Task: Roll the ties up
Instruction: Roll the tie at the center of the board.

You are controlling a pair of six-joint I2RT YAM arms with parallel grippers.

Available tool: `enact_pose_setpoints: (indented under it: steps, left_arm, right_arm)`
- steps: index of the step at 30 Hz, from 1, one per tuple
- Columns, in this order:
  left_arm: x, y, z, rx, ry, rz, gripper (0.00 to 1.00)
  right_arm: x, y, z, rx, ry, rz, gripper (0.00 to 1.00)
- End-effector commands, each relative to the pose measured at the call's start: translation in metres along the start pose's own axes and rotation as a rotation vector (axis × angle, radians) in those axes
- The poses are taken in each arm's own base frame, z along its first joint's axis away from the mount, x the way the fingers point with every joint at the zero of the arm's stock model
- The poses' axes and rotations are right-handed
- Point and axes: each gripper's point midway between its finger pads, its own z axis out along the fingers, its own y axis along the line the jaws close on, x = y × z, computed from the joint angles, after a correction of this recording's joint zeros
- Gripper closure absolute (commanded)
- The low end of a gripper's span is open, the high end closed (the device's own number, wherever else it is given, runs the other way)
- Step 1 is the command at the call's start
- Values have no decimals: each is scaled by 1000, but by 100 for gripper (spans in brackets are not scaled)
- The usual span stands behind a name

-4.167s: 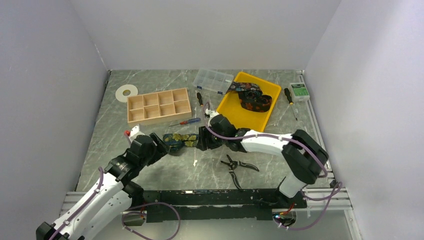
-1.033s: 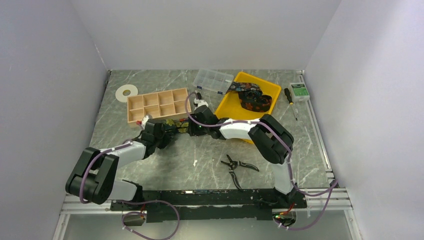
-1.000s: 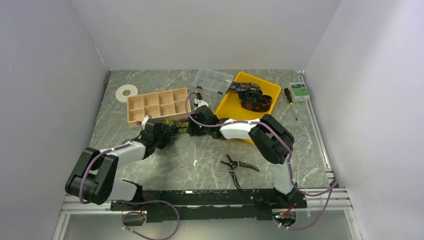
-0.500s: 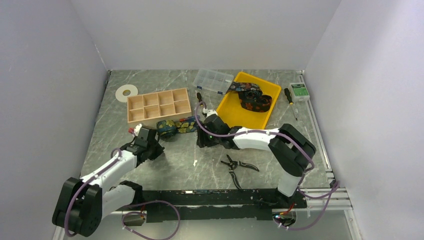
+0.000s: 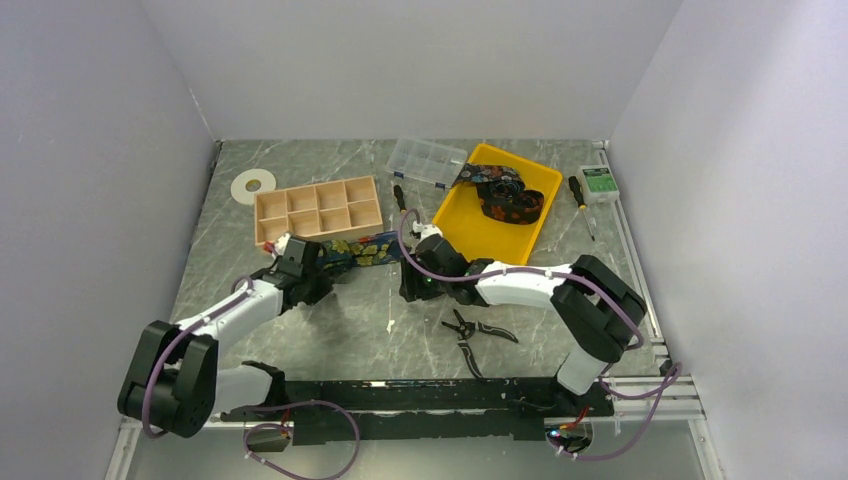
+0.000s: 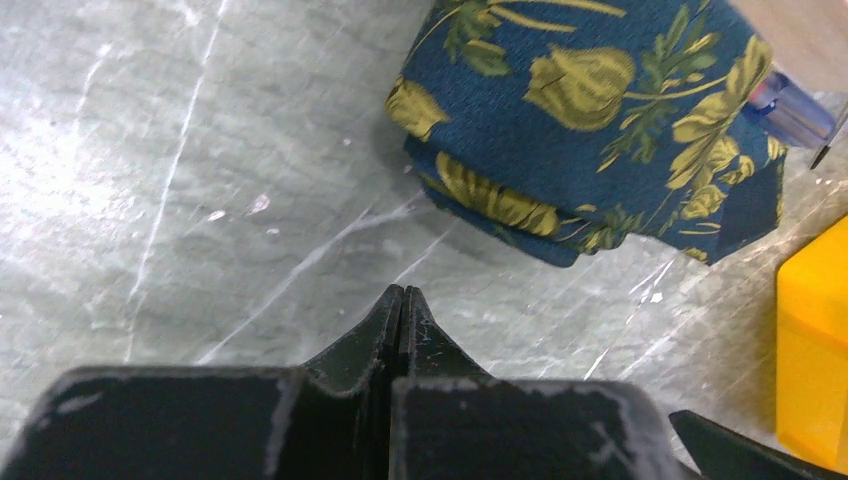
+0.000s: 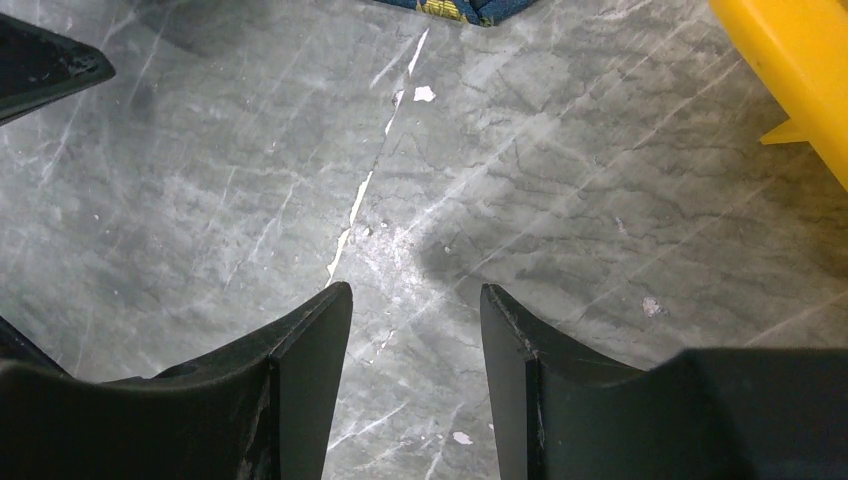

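A folded navy tie (image 5: pixel 356 250) with yellow flowers lies on the marble table in front of the wooden box; the left wrist view shows it (image 6: pixel 590 130) in loose stacked layers. My left gripper (image 5: pixel 318 275) is shut and empty (image 6: pixel 402 292), its tip a short way from the tie's left end without touching it. My right gripper (image 5: pixel 406 294) hangs open over bare table right of the tie, nothing between its fingers (image 7: pixel 415 290). Only the tie's edge (image 7: pixel 450 8) shows at the top of the right wrist view. A second tie (image 5: pixel 505 195) lies bunched in the yellow tray (image 5: pixel 470 232).
A wooden compartment box (image 5: pixel 318 210) stands just behind the tie, with a blue-handled screwdriver (image 6: pixel 790 110) beside it. A clear organiser (image 5: pixel 427 160) sits at the back. Black pliers (image 5: pixel 478 333) lie near the front, a white tape roll (image 5: pixel 253 185) at the back left, and a screwdriver (image 5: pixel 577 195) and green box (image 5: pixel 600 180) at the right.
A second ago both grippers were on the tie by the wooden box. The right gripper has drawn back right; the left pulled away, then came back close to the tie, shut.
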Motion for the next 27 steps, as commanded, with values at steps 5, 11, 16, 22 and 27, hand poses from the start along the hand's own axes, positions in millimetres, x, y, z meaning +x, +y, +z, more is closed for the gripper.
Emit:
enact_pose_setpoints:
  steps: [5,11,16,22,27]
  left_arm:
    - [-18,-35,12,66,-29,-50,97]
    - [-29,-42,24,43,-58,-64,97]
    - [-40,-45,32,25,-106,-92,97]
    - [-46,-47,41,24,-137,-119,97]
    - [-48,-50,46,41,-155,-165,97]
  right_arm:
    - [-17,3,-14,-10,-64,-11,46]
    - [-18,3,-18,-10,-73,-12,46]
    - [-18,2,-22,-13,-81,-10,46]
    - [-16,-1,-24,-15,-88,-9,46]
    - [-15,-3,-25,-13,-96,-4,46]
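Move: The folded tie's middle lies about 7 cm ahead of the left hand and 6 cm to its right, about a centimetre lower. Beyond it the wooden box is centred some 15 cm straight ahead of that hand, and the blue-handled screwdriver is about 10 cm ahead and 12 cm right. From the right hand the tie is roughly 7 cm ahead and 9 cm to the left, a little below. The closed tips of the left hand come up to the tie's near edge and slip in under its overhanging upper fold, a touch that isn't there at first. The hand gets there by going forward about 6 cm, low over the board and sinking barely a centimetre, fingers still shut, wrist turning slightly counter-clockwise towards the end. ##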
